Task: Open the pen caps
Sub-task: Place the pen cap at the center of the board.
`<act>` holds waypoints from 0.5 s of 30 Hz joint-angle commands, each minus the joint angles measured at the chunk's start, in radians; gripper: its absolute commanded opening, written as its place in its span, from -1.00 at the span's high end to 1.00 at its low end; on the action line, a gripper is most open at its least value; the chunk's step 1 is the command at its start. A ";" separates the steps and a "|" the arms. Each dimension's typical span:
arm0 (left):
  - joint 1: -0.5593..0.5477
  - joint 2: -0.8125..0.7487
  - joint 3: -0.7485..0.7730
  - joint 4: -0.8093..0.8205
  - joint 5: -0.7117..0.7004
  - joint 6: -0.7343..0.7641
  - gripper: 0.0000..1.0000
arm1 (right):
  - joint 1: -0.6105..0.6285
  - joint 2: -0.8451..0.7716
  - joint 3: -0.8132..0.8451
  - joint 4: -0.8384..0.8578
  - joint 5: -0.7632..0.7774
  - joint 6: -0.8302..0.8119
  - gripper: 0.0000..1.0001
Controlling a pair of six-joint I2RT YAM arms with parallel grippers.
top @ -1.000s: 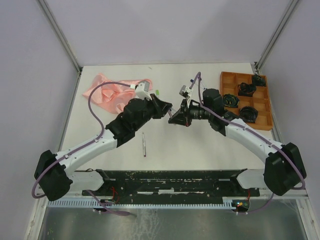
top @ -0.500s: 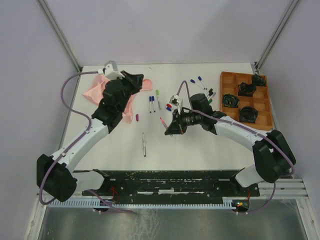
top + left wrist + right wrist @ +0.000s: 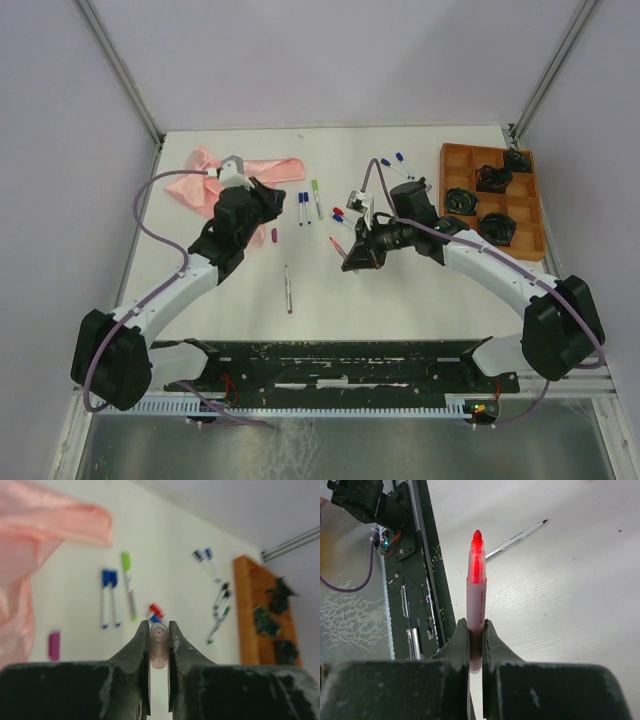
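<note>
My left gripper [image 3: 159, 627] is shut on a small pale pink pen cap [image 3: 159, 647], which stands end-on between the fingers. In the top view this gripper [image 3: 272, 203] hangs above the table beside the pink cloth. My right gripper [image 3: 476, 625] is shut on the barrel of an uncapped pen [image 3: 476, 590], whose bare red tip points away from the jaws. It hovers mid-table [image 3: 352, 258]. Capped pens lie on the table: two blue ones [image 3: 302, 207] and a green one [image 3: 316, 197]. A loose purple cap [image 3: 274, 235] and red and blue caps [image 3: 339, 213] lie near them.
A pink cloth [image 3: 200, 175] lies at the far left. An orange tray [image 3: 530, 205] holding black parts stands at the far right, with more pens [image 3: 420, 185] beside it. A thin grey pen [image 3: 288, 288] lies near the front, before the black base rail [image 3: 340, 365].
A second ago both grippers met mid-table. The left one then pulled away left over the cloth and has now come partly back; the right one dropped slightly nearer with the uncapped pen.
</note>
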 commanded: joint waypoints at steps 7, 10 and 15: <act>0.005 0.254 -0.042 -0.166 0.005 0.082 0.88 | -0.040 -0.100 0.044 -0.070 0.030 -0.132 1.00; 0.003 0.364 0.045 -0.245 -0.024 0.132 0.84 | -0.048 -0.101 0.044 -0.070 0.030 -0.132 1.00; 0.002 0.490 0.151 -0.308 -0.066 0.180 0.81 | -0.056 -0.105 0.044 -0.070 0.029 -0.135 1.00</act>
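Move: The left hand holds the red pen's cap high over the board; the bare spot it is bound for lies roughly 24 cm below, almost straight under it. The loose magenta cap lies about 2 cm ahead and 4 cm left, the two blue pens some 9 cm ahead and 3 cm right, and the uncapped magenta pen about 10 cm back in line with the hand, all on the board. From the right hand the bare spot is some 13 cm ahead, 14 cm left and 16 cm below. The left hand drops about 20 cm almost straight down towards the bare board just right of the magenta cap, fast at first and slowing near the end, swinging back a couple of centimetres and then forward again, while its fingers tip down by some 30 degrees, its left side rolls up and it keeps its grip on the red pen's cap. The right hand, still gripping the uncapped red pen, eases about 2 cm to the right and slightly up, away from the lowering left hand. ##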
